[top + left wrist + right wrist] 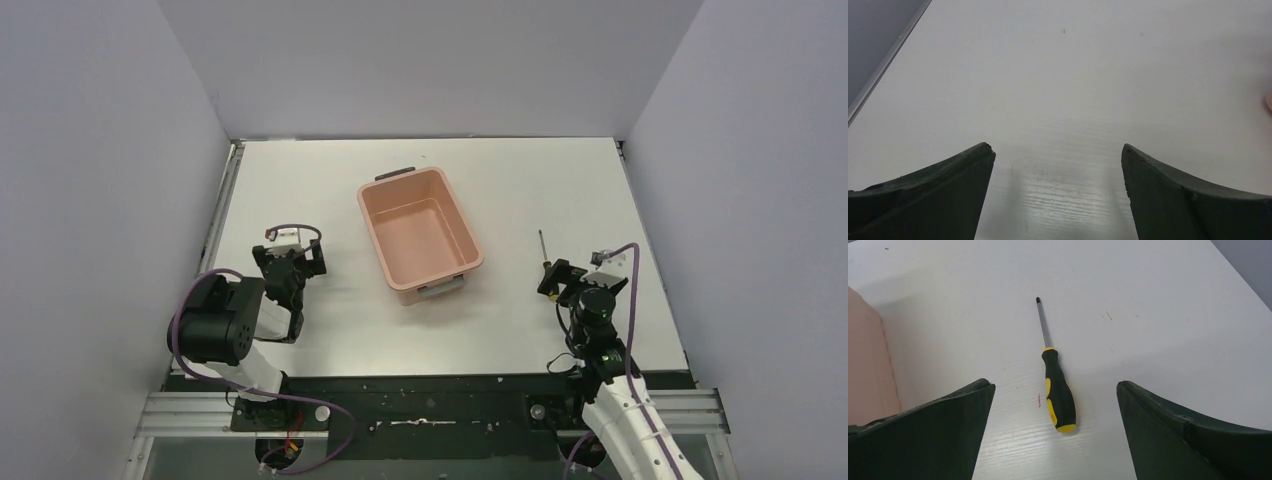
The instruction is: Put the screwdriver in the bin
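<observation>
The screwdriver (1059, 392), yellow-and-black handle and thin dark shaft, lies flat on the white table with its tip pointing away from me. My right gripper (1054, 383) is open, one finger on each side of the handle's rear end, touching nothing. From above, the shaft (544, 250) pokes out ahead of the right gripper (558, 280). The salmon-pink bin (420, 235) stands empty at mid-table, left of the screwdriver; its wall (868, 360) shows at the right wrist view's left edge. My left gripper (1057, 146) is open over bare table, also seen from above (292, 252).
Grey walls close the table in on the left, back and right. A metal rail (222, 215) runs along the table's left edge. A sliver of the bin (1269, 101) shows at the far right of the left wrist view.
</observation>
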You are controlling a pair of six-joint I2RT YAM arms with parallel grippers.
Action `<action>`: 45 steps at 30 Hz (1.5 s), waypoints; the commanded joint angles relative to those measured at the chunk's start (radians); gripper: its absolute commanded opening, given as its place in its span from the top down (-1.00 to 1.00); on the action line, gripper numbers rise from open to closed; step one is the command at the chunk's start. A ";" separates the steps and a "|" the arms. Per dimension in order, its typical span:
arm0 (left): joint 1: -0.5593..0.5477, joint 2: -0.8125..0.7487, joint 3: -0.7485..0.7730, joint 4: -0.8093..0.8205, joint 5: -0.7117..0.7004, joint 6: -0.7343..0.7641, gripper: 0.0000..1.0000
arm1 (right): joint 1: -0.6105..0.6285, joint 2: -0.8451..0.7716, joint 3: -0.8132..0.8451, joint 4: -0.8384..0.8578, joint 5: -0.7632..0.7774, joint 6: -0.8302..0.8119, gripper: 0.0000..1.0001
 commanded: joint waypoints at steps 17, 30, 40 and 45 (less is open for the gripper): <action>0.008 -0.019 0.022 0.029 0.020 0.008 -0.95 | -0.034 0.911 1.283 -0.865 -0.024 -0.133 -1.00; 0.008 -0.019 0.022 0.028 0.020 0.009 -0.95 | -0.124 1.186 0.929 -0.642 -0.274 -0.175 -0.83; 0.008 -0.020 0.022 0.028 0.020 0.008 -0.95 | -0.126 1.316 0.857 -0.565 -0.232 -0.200 -0.22; 0.009 -0.019 0.022 0.028 0.020 0.009 -0.95 | -0.123 1.306 0.968 -0.680 -0.233 -0.233 1.00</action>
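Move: Ahead of the right hand by about 8 cm, 1 cm to its left and some 10 cm below, the screwdriver's middle lies on the table, tip pointing away from the base. Its only neighbour, the bin, has its middle about 30 cm to the left of this hand and 16 cm ahead, some 5 cm lower. From the idle left hand, the screwdriver is about 60 cm to the right, 3 cm back and 4 cm lower. Swinging up and forward first, some 20 cm up and 13 cm out, the open right hand then plunges about 30 cm towards the screwdriver, drawing back about 9 cm as its wrist tips some 60 degrees downward. Near the table it eases slightly forward and left, and the fingers close to pinch the front part of the handle from both sides. ##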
